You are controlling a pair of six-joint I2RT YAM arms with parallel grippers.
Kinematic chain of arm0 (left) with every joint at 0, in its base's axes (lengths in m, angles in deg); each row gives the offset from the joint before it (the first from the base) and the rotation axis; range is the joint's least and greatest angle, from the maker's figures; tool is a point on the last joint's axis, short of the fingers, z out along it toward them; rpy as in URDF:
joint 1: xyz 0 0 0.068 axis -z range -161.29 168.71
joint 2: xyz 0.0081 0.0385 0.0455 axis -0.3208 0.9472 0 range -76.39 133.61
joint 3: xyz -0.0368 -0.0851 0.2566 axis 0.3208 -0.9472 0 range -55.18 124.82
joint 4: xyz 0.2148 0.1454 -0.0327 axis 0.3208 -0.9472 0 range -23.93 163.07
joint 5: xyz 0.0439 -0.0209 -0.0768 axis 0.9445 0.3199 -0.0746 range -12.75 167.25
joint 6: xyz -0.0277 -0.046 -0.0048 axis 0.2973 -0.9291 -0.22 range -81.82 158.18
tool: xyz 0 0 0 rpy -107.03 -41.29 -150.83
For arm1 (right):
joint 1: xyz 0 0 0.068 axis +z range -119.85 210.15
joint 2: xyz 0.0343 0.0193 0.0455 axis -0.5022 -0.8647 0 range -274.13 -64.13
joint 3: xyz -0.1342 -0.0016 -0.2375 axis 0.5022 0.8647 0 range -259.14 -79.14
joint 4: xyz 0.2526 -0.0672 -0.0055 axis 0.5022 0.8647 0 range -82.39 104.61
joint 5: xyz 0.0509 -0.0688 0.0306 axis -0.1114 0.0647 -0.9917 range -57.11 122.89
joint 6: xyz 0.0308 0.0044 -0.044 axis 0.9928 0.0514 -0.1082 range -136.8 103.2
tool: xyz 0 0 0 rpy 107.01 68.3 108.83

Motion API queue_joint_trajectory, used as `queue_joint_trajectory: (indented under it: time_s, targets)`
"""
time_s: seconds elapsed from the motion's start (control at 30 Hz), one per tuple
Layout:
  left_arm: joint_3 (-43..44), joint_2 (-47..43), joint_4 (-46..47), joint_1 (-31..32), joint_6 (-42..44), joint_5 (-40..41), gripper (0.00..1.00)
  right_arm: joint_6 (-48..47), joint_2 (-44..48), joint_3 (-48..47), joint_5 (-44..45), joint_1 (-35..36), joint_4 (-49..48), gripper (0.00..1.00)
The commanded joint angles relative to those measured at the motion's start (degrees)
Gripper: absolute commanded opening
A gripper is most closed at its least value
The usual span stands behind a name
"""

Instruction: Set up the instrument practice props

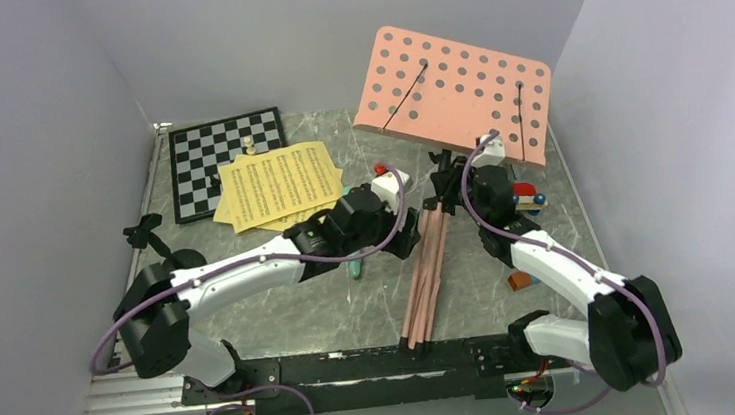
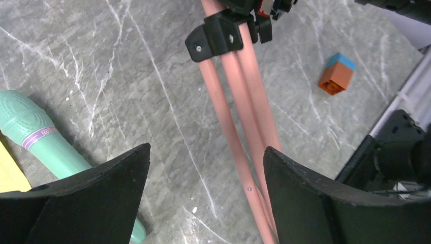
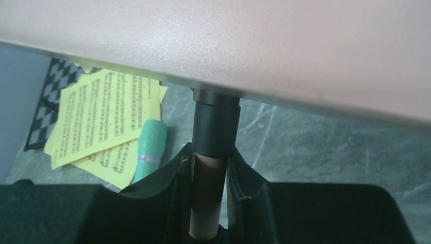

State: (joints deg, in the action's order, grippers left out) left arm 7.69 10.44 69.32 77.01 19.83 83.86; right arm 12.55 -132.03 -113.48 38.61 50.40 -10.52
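The pink music stand's perforated desk (image 1: pixel 454 90) tilts up at the back right, and its folded legs (image 1: pixel 427 272) run toward the near edge. My right gripper (image 3: pixel 207 168) is shut on the stand's pink pole (image 3: pixel 206 198), just below the black collar under the desk (image 3: pixel 254 46). My left gripper (image 2: pixel 206 148) hangs open over the table; the legs (image 2: pixel 231 117) pass close to its right finger. The mint-green tube (image 2: pixel 45 140) lies left of it. Yellow sheet-music pages (image 1: pixel 279 183) lie fanned at the back left. The small black stand (image 1: pixel 150 237) sits at the left.
A chessboard (image 1: pixel 213 156) with a pale piece lies at the back left under the pages. An orange and blue block (image 2: pixel 336 74) lies right of the legs, and more toy blocks (image 1: pixel 527 194) sit by the right arm. Grey walls close in on both sides.
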Motion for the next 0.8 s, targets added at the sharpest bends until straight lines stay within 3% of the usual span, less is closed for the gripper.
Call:
queue_joint_trajectory:
  time_s: [0.0,0.37,0.77]
  targets:
    - [-2.47,-6.68,3.30,0.06,1.27,-3.80,0.87,-9.15,8.56,-2.63,1.89,-0.11,-25.13,0.00]
    - [-9.17,-17.48,9.53,0.06,5.50,-7.57,0.87,-12.34,12.70,-11.78,-7.45,-0.12,-22.26,0.00]
    - [-11.99,-16.44,12.55,0.06,7.69,-8.56,0.86,-12.10,16.40,-10.70,-10.39,-0.15,-33.86,0.00]
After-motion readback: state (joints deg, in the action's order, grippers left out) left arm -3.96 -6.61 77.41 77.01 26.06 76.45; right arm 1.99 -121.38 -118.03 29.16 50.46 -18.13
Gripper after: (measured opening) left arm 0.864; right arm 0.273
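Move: The right gripper already pinches the music stand's shaft just under the desk. The desk's middle is about 12 cm ahead, 10 above and 1 right of it; the legs' middle some 18 cm back, 5 left and 9 below. On the table, the green tube lies 21 cm left and 3 back, the red-blue blocks 19 cm right and level. From the open left gripper, the legs' middle is about 6 cm back, 4 right and 9 below. Keep the right fingers shut on the shaft and raise it about 14 cm, easing slightly back while tipping the fingers up some 25 degrees to bring the stand towards upright. Meanwhile lift the empty, open left gripper clear of the legs, up and also back and left, then let it sink a little. ##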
